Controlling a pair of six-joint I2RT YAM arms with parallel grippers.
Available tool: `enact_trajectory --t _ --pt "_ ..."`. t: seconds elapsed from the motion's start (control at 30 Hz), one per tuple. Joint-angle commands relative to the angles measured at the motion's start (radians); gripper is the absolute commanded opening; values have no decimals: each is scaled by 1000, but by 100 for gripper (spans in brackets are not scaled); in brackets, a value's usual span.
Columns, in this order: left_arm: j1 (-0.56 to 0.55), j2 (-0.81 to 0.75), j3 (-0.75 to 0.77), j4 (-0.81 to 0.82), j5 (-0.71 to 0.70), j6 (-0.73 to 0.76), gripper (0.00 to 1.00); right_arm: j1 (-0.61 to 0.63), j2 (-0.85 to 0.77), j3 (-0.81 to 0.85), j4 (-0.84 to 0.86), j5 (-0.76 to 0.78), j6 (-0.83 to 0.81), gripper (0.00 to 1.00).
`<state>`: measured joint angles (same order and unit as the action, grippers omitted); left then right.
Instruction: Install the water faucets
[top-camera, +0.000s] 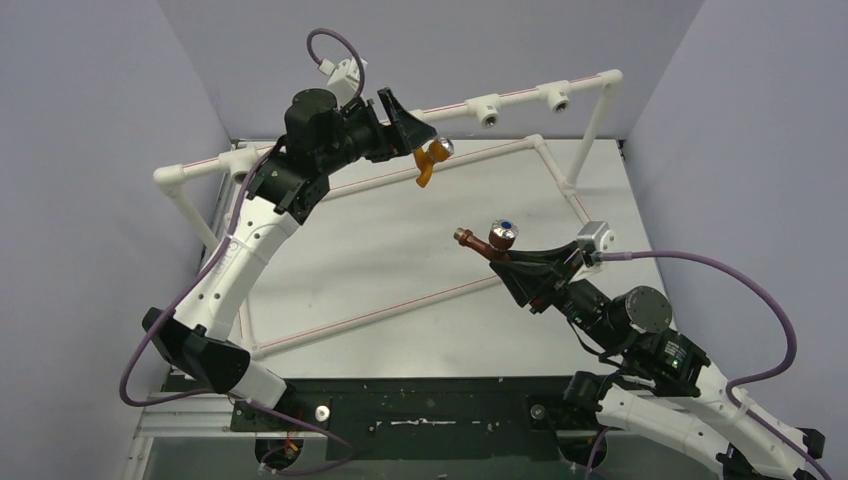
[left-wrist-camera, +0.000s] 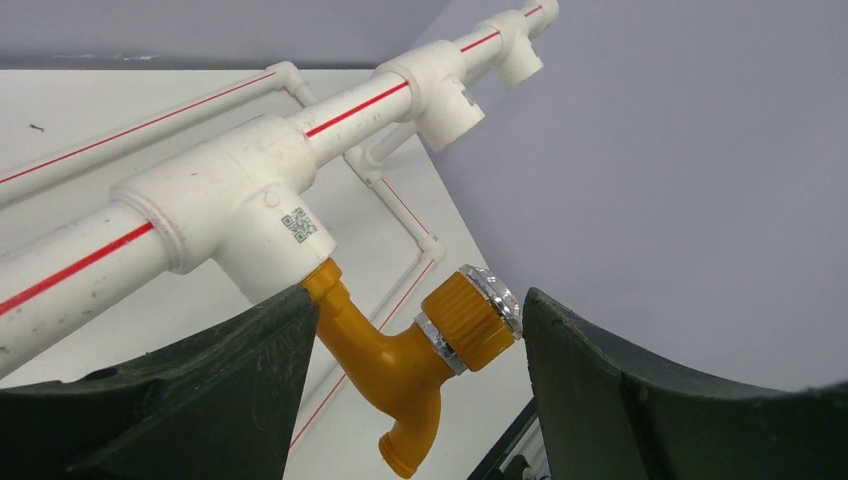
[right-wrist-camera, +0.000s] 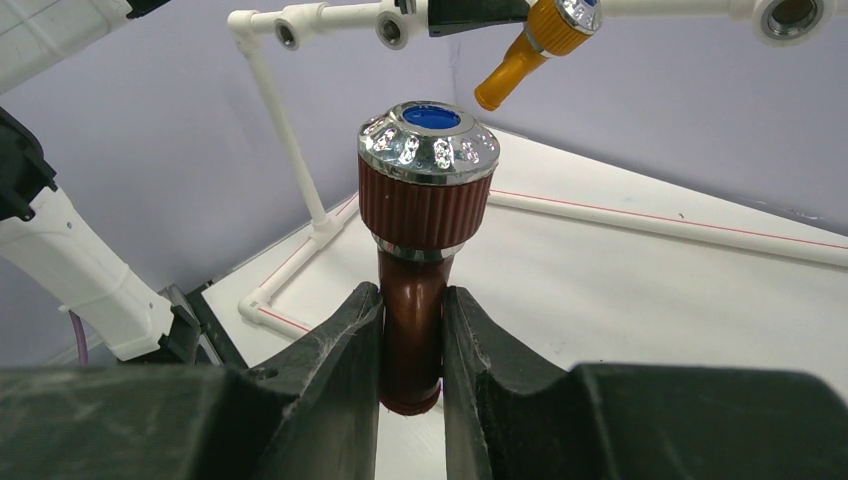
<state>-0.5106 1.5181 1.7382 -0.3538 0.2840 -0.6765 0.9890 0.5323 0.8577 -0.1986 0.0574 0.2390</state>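
The orange-yellow faucet (top-camera: 432, 160) hangs with its stem in a white T-shaped socket (left-wrist-camera: 235, 205) on the raised pipe, spout down, silver knob to the right. In the left wrist view, this faucet (left-wrist-camera: 385, 350) sits between the spread fingers of my left gripper (left-wrist-camera: 420, 330). The left finger lies close against the stem and a small gap shows at the knob. My left gripper (top-camera: 425, 148) is open. My right gripper (right-wrist-camera: 412, 320) is shut on the spout of the dark red-brown faucet (right-wrist-camera: 428, 200), knob up, and holds it above the table (top-camera: 490, 240).
Two more white T sockets (top-camera: 487, 110) (top-camera: 555, 97) sit farther right on the raised pipe. A white pipe frame with red stripes (top-camera: 400, 305) borders the white table. Grey walls close in at the back and sides.
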Motion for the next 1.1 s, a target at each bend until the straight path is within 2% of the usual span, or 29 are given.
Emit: enact_trajectory --t 0.0,0.4,0.53,0.77,0.87,0.93,1.07 --pt "-8 -11 -5 -28 -176 -100 73 -4 -42 -10 42 27 -10 0" --pt "-25 -34 -98 7 -276 -258 69 -2 -89 -27 21 43 -12 0" --pt "-26 7 -80 59 -238 -293 68 -1 -93 -21 13 36 -14 0" --pt "-35 84 -32 106 -179 -325 57 -1 -113 -23 -5 50 -6 0" --pt "-36 95 -31 118 -175 -334 44 -2 -114 -25 -11 55 -3 0" --pt "-37 92 -37 127 -173 -338 27 -1 -114 -21 -16 59 0 0" --pt "-37 49 -65 124 -199 -331 3 -1 -111 -1 -43 92 -6 0"
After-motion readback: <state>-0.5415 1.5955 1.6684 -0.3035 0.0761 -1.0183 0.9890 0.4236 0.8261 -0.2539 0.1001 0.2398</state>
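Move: The orange faucet hangs from the middle tee of the upper pipe, its middle some 3 cm ahead, 1 cm right and 6 cm below the open left hand. That tee sits about 5 cm ahead, 1 cm left and 1 cm below; the next tee to the right is roughly 7 cm ahead and 12 cm right, just below the hand's height. From the right hand, still holding the brown faucet, the orange one is about 15 cm ahead and 11 cm left, nearly level. The left hand sinks about 5 cm, easing some 4 cm forward to the orange faucet's neck just under the middle tee, first drifting a little left and then back right, while the fingers tip down about 15 degrees and the wrist swings counter-clockwise by about as much. Late on, its fingers close from wide open and pinch the neck right below the tee's rim, while the right hand keeps its grip on the brown faucet and draws about 2.5 cm to the right. ##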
